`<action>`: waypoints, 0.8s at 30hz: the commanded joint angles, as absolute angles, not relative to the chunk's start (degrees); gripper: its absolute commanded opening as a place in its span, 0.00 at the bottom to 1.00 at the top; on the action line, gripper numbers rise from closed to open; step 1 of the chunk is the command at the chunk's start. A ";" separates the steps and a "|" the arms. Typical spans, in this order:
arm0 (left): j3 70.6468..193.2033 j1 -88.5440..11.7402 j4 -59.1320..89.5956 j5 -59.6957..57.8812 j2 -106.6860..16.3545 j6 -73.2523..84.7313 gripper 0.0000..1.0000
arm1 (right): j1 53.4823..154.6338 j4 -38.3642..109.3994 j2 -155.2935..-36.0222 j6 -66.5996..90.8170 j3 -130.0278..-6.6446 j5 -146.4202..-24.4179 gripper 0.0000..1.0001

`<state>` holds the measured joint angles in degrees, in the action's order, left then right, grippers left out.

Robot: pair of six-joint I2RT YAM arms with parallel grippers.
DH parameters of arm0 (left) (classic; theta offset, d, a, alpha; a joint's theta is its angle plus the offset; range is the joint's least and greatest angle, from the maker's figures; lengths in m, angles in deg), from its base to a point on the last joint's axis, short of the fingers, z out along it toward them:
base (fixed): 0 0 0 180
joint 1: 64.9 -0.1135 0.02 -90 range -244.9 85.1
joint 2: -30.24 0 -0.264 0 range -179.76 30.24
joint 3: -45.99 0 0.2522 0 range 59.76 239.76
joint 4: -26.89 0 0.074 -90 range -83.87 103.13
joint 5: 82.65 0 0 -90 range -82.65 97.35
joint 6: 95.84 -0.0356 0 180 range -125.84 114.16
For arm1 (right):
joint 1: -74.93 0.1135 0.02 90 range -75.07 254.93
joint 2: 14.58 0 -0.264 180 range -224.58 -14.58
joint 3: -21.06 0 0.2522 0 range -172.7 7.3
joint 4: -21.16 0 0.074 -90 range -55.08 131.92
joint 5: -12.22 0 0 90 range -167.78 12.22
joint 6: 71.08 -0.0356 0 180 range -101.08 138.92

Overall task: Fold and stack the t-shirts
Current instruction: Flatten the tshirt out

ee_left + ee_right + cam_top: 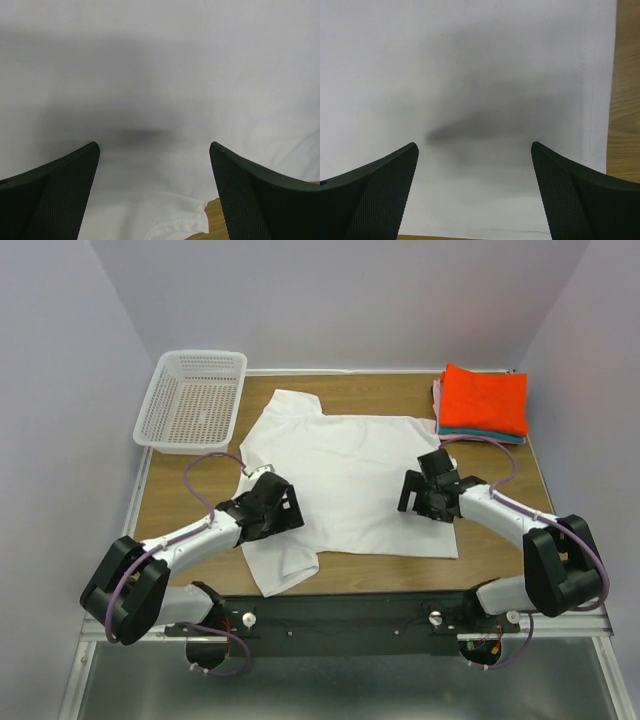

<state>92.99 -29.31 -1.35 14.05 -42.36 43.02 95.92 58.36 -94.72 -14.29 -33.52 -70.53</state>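
Observation:
A white t-shirt (pixel 345 475) lies spread flat on the wooden table (pixel 170 510), collar to the left, one sleeve toward the near edge. My left gripper (pixel 290 508) hovers open over its left part; the left wrist view shows white cloth (pixel 160 75) between the black fingers (pixel 60 190) and a sleeve hem (pixel 185 215). Over the shirt's right part my right gripper (pixel 412 492) is open, with plain cloth (pixel 470 75) and the bottom hem below it. Folded t-shirts, orange-red on top of teal and pink (pixel 484 400), sit stacked at the back right corner.
A white plastic mesh basket (pixel 193 400) stands at the back left corner. Bare wood shows along the table's right edge (pixel 626 100) beside the shirt. Grey walls close in the table on three sides.

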 commanded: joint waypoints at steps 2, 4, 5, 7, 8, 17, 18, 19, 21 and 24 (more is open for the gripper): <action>95.00 -29.66 -15.69 24.23 -38.76 47.32 0.98 | 96.03 60.32 -92.80 -15.70 -33.22 -66.27 1.00; 95.09 -29.75 -15.00 22.74 -37.97 46.98 0.98 | 96.02 60.50 -92.54 -15.88 -33.83 -66.53 1.00; 95.26 -29.66 -14.74 22.30 -37.18 47.16 0.98 | 96.02 60.67 -92.36 -15.79 -34.10 -67.66 1.00; 95.53 -29.66 -14.03 20.63 -36.39 46.72 0.98 | 96.02 60.67 -91.05 -15.09 -34.62 -69.33 1.00; 95.79 -29.66 -14.47 20.45 -35.95 46.72 0.98 | 96.02 60.85 -90.26 -14.31 -35.15 -70.99 1.00; 92.45 -26.51 -21.65 14.03 -24.88 51.62 0.98 | 96.02 61.99 -80.24 -14.83 -33.57 -71.01 1.00; 92.36 -25.45 -22.72 14.03 -24.17 52.68 0.98 | 96.02 61.99 -80.14 -14.57 -33.57 -71.18 1.00; 92.02 -23.96 -23.78 13.51 -23.47 53.91 0.98 | 96.02 61.99 -80.23 -14.39 -33.40 -71.53 1.00; 91.31 -18.19 -24.75 11.85 -21.97 60.12 0.98 | 96.02 62.08 -80.58 -14.30 -33.22 -71.62 1.00; 89.55 -8.88 -24.05 10.17 -22.58 69.28 0.98 | 95.94 62.08 -81.28 -14.12 -32.96 -71.80 1.00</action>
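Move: The left gripper is open, low over the near-left part of the t-shirt. The shirt's near-left sleeve is about 11 cm back and 2 cm left, 1 cm below, and the sleeve's inner cuff corner is some 8 cm back and 6 cm right. From the right gripper, also open and low, that sleeve lies roughly 13 cm back and 37 cm left, and the shirt's near-right corner some 10 cm back and 6 cm right. Finish the left gripper's smoothing stroke by sliding its open fingers about 3 cm left along the cloth, then raise it clear and swing it back some 6 cm, curving right, towards the near-left sleeve. Meanwhile lift the right gripper about 6 cm straight up off the shirt, tilting its fingertips some 10 degrees forward; keep both grippers wide open. ##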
